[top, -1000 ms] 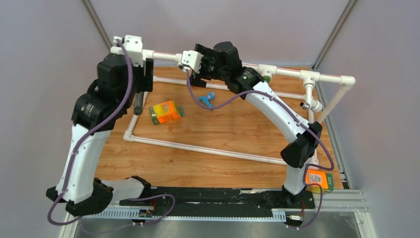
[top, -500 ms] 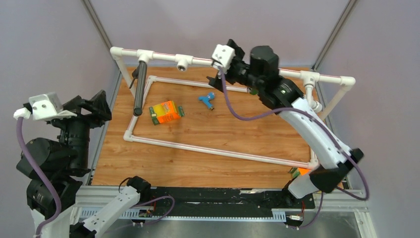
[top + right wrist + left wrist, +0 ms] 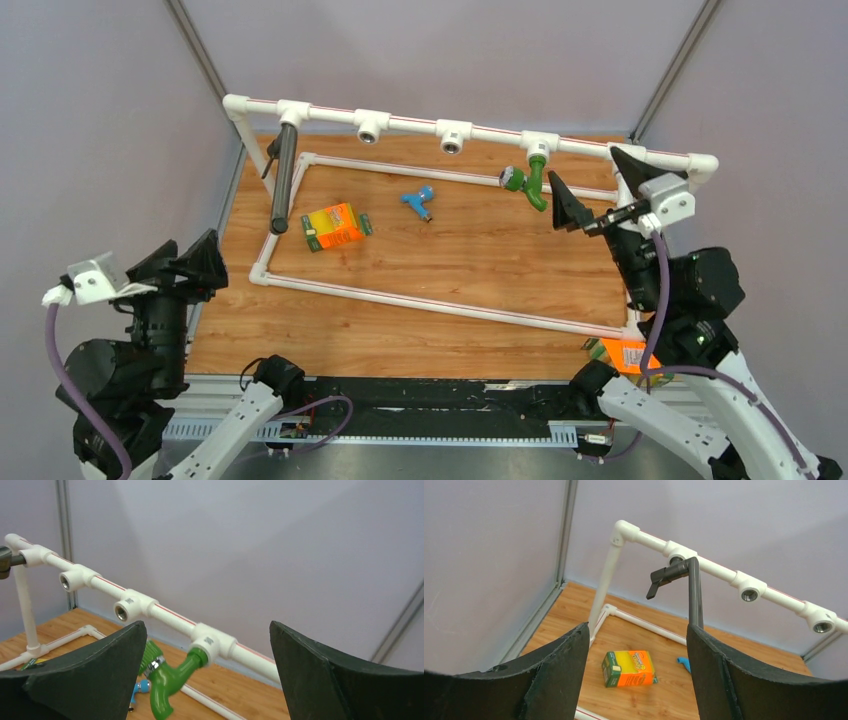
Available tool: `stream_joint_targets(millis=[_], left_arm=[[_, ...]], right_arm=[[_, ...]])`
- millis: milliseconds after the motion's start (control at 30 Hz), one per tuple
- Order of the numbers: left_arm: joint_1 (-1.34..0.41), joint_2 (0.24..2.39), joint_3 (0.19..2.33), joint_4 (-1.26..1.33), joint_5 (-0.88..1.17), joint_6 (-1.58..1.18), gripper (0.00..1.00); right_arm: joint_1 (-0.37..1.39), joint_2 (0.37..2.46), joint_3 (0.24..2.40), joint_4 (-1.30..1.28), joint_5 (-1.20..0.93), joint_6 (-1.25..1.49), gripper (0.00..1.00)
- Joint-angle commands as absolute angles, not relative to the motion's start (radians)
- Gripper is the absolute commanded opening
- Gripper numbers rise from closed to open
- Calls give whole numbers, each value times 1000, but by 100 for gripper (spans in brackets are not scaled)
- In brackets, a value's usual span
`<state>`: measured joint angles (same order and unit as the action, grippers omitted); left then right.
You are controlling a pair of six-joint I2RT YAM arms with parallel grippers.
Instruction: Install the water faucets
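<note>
A long dark-brown faucet (image 3: 283, 180) hangs from the leftmost tee of the white pipe frame (image 3: 410, 124); its tube and lever (image 3: 694, 590) also show in the left wrist view. A green faucet (image 3: 528, 183) sits in a tee further right, spout down (image 3: 167, 680). A small blue faucet (image 3: 418, 202) lies loose on the board. My left gripper (image 3: 185, 262) is open and empty at the near left, off the board. My right gripper (image 3: 597, 190) stands open and empty near the frame's right end, clear of the green faucet.
Two tee sockets (image 3: 370, 124) (image 3: 452, 137) between the brown and green faucets hold nothing. An orange box (image 3: 335, 226) lies inside the floor frame, and another orange box (image 3: 630, 355) lies at the near right corner. Purple walls and metal posts enclose the board.
The left arm has drawn back from the top pipe to the near left, and the right arm has moved to the pipe's right end. The right gripper opened wider and left the green faucet in its tee. The left arm left the brown faucet hanging.
</note>
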<state>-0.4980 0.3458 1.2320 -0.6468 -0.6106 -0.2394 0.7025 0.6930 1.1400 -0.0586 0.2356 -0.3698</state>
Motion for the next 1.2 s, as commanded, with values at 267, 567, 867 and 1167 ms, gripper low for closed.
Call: stream_joint_targets(millis=[267,567,867,1167], left_arm=[[-503,177,1117,-584,-609,-282,78],[-503,84,973,-562,-549,-298,78],[-503,60,859,-606,-523,-325,78],[-503,9,747,-565,-537,-348,78]], right_arm=[[701,241,853,71,468,-354,100],[701,65,727,87,534,-399,100],[703,20,677,14,564,-351,100],[701,20,660,-38,571,-336,100]])
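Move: The dark faucet, already fitted to the leftmost tee, has its middle about 18 cm ahead of the open left hand, 8 to its right and 10 below; the orange box is some 24 ahead, 12 right, 42 below. From the open right hand the dark faucet is 9 ahead, 43 left, 16 below. The green faucet is 7 ahead of that hand, 4 left; the white one 5 ahead, 10 right, both some 16 below. The dark faucet is left hanging untouched as the empty left hand backs off about 2.5 cm, then sinks some 12 cm, easing forward and a little right. Away from the green faucet, the right hand swings about 12 cm right, down and back, ending in front of the white faucet, its wrist rolling left-side-up and turning clockwise some 15 degrees each. Both grippers stay open, touching nothing. ##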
